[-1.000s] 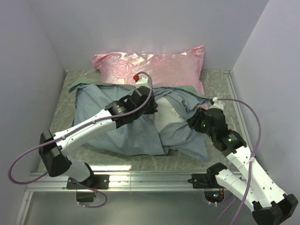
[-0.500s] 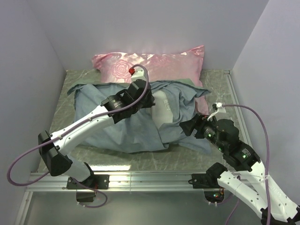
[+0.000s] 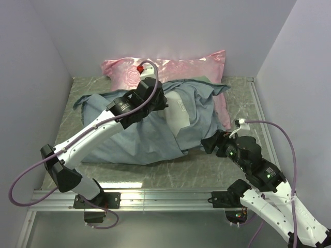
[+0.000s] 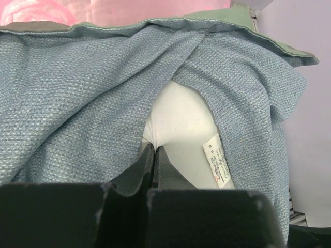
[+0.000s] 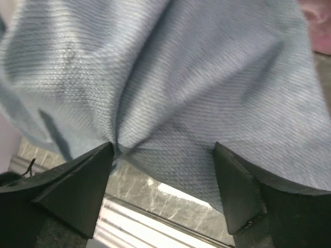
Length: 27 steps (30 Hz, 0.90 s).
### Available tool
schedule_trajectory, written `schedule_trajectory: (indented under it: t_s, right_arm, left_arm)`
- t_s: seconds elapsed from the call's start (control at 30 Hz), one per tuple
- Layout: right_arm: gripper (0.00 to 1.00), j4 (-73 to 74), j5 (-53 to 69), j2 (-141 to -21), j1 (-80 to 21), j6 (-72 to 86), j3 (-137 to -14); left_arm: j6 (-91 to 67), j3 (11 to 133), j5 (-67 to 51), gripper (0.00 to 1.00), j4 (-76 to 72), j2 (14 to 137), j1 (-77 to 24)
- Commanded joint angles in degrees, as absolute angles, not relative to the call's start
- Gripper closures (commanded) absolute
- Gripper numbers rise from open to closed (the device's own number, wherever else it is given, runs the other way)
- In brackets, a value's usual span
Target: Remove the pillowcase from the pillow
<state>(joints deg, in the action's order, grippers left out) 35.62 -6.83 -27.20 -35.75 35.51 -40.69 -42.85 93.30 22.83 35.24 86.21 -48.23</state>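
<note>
The pillowcase [image 3: 134, 137] lies rumpled across the table with its grey-blue inside showing and a green edge [image 4: 248, 23] at the far side. The off-white pillow [image 3: 178, 116] pokes out of its opening, a small label [image 4: 218, 163] on it. My left gripper [image 3: 164, 106] reaches over the case and is shut on a pinch of the pillow's white cloth [image 4: 181, 119] at its fingertips [image 4: 154, 149]. My right gripper [image 3: 206, 146] stands open at the near right edge of the case; grey-blue cloth [image 5: 196, 77] hangs just beyond its spread fingers [image 5: 163, 155], not gripped.
A shiny pink rose-patterned pillow [image 3: 170, 70] lies against the back wall, partly under the case's far edge. Walls close in on the left, back and right. The marbled table top [image 3: 207, 170] and a metal rail [image 3: 155, 194] run along the near side.
The left arm has drawn the pillow toward the back, baring more white. The right gripper has opened, let the pillowcase go and pulled back toward the near edge.
</note>
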Motion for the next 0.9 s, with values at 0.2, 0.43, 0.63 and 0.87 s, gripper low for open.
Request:
schedule_trajectory:
  t_s: [0.2, 0.43, 0.63, 0.87]
  right_arm:
    - [0.81, 37.8, -16.6, -25.3, -36.0, 39.3, -42.9]
    - [0.96, 45.2, -24.1, -25.9, -36.0, 41.7, -45.8]
    - [0.96, 47.5, -31.1, -25.0, -36.0, 44.3, -45.4]
    - [0.94, 47.4, -37.3, -33.9, -33.2, 45.6, -48.6]
  left_arm:
    - [-41.8, 96.2, 24.6, 1.00, 29.5, 81.9, -45.8]
    - [-41.7, 92.1, 23.0, 1.00, 29.2, 76.9, -41.8]
    - [-40.6, 88.8, 22.4, 1.00, 30.6, 71.6, -38.5]
    - [-40.6, 80.1, 19.9, 1.00, 30.9, 64.7, -34.4]
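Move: The pillowcase's near right edge hangs between the open right fingers, about 2 cm ahead and 2 cm below. From there the exposed white pillow is some 11 cm ahead, 13 cm left and 5 cm up, and the pink pillow's near right corner about 12 cm ahead, 8 cm right and 10 cm down. The left fingers already pinch the white pillow, whose exposed middle lies roughly 3 cm back, 5 cm right and 4 cm below. The right pinches the pillowcase, drawing 3 cm right, while the left hauls the still-pinched pillow 6 cm left. ##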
